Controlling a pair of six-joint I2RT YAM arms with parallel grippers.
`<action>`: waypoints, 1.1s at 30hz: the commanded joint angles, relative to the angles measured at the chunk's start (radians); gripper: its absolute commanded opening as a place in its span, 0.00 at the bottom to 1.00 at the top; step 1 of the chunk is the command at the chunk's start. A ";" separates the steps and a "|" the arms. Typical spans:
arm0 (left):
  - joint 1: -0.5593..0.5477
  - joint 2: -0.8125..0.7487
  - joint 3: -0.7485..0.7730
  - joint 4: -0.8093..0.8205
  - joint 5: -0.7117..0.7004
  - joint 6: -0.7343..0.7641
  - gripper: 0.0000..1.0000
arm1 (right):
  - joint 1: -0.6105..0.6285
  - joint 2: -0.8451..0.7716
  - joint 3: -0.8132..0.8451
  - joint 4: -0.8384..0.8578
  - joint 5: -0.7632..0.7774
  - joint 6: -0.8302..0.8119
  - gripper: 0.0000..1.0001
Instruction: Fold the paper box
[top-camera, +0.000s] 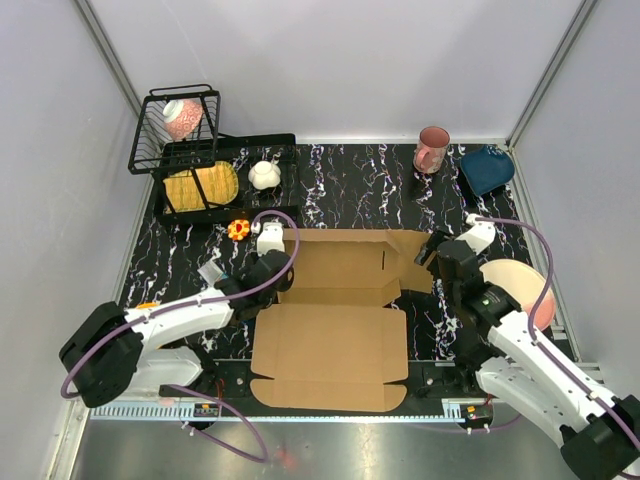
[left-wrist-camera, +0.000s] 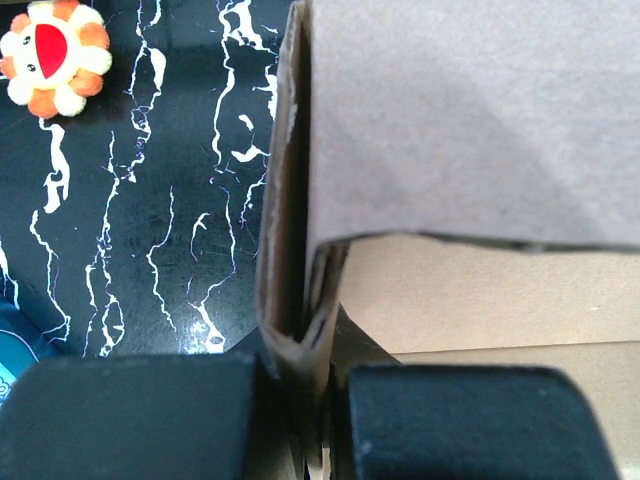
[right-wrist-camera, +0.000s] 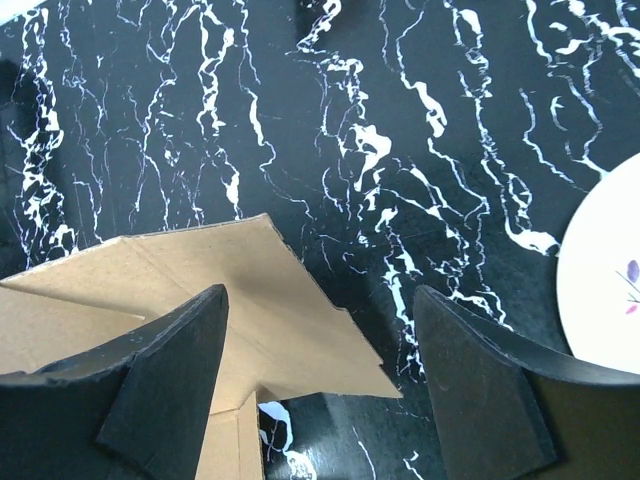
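The paper box (top-camera: 330, 340) is a brown cardboard sheet lying mid-table, its back part raised into a wall. My left gripper (top-camera: 283, 275) is at the box's left side. In the left wrist view the left gripper (left-wrist-camera: 320, 425) is shut on the doubled-over side wall of the paper box (left-wrist-camera: 300, 300), which stands upright between the fingers. My right gripper (top-camera: 436, 256) hovers over the box's right flap. In the right wrist view the right gripper (right-wrist-camera: 320, 400) is open, its fingers wide apart above the pointed flap (right-wrist-camera: 270, 310), holding nothing.
A black wire rack (top-camera: 185, 140) stands at the back left, with a white pot (top-camera: 264, 175) and a flower toy (top-camera: 238, 229) near it. A pink cup (top-camera: 432, 148) and a blue dish (top-camera: 487, 168) sit at the back right. A pale plate (right-wrist-camera: 610, 270) lies right of the right gripper.
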 joint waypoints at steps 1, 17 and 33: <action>-0.002 -0.041 -0.006 0.060 0.017 0.003 0.00 | -0.036 0.019 -0.032 0.153 -0.145 -0.060 0.80; -0.002 -0.005 0.032 0.038 0.005 0.006 0.00 | -0.040 -0.070 -0.097 0.176 -0.363 -0.072 0.23; -0.003 0.077 0.121 0.035 -0.018 0.017 0.00 | -0.039 -0.135 -0.103 0.162 -0.658 -0.003 0.05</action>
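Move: The right side flap of the paper box sticks out about 4 cm to the right gripper's left, level with it and some 4 cm below the open fingers. The box's back wall runs leftward from the flap, its middle roughly 20 cm left and 2 cm farther out; the plate lies some 20 cm right, 2 cm back and 15 cm down. From the left gripper, already pinching the box's left corner, the right flap is about 24 cm right and a little ahead. Bring the right gripper left and down onto the box's right flap, shut the fingers to pinch its free edge, then carry it left and back while rising slightly, about 7 cm left in all. Turn the wrist some 25 degrees counter-clockwise and roll its left side up as you go. Keep the left gripper pinching its corner, with a small drift forward. ##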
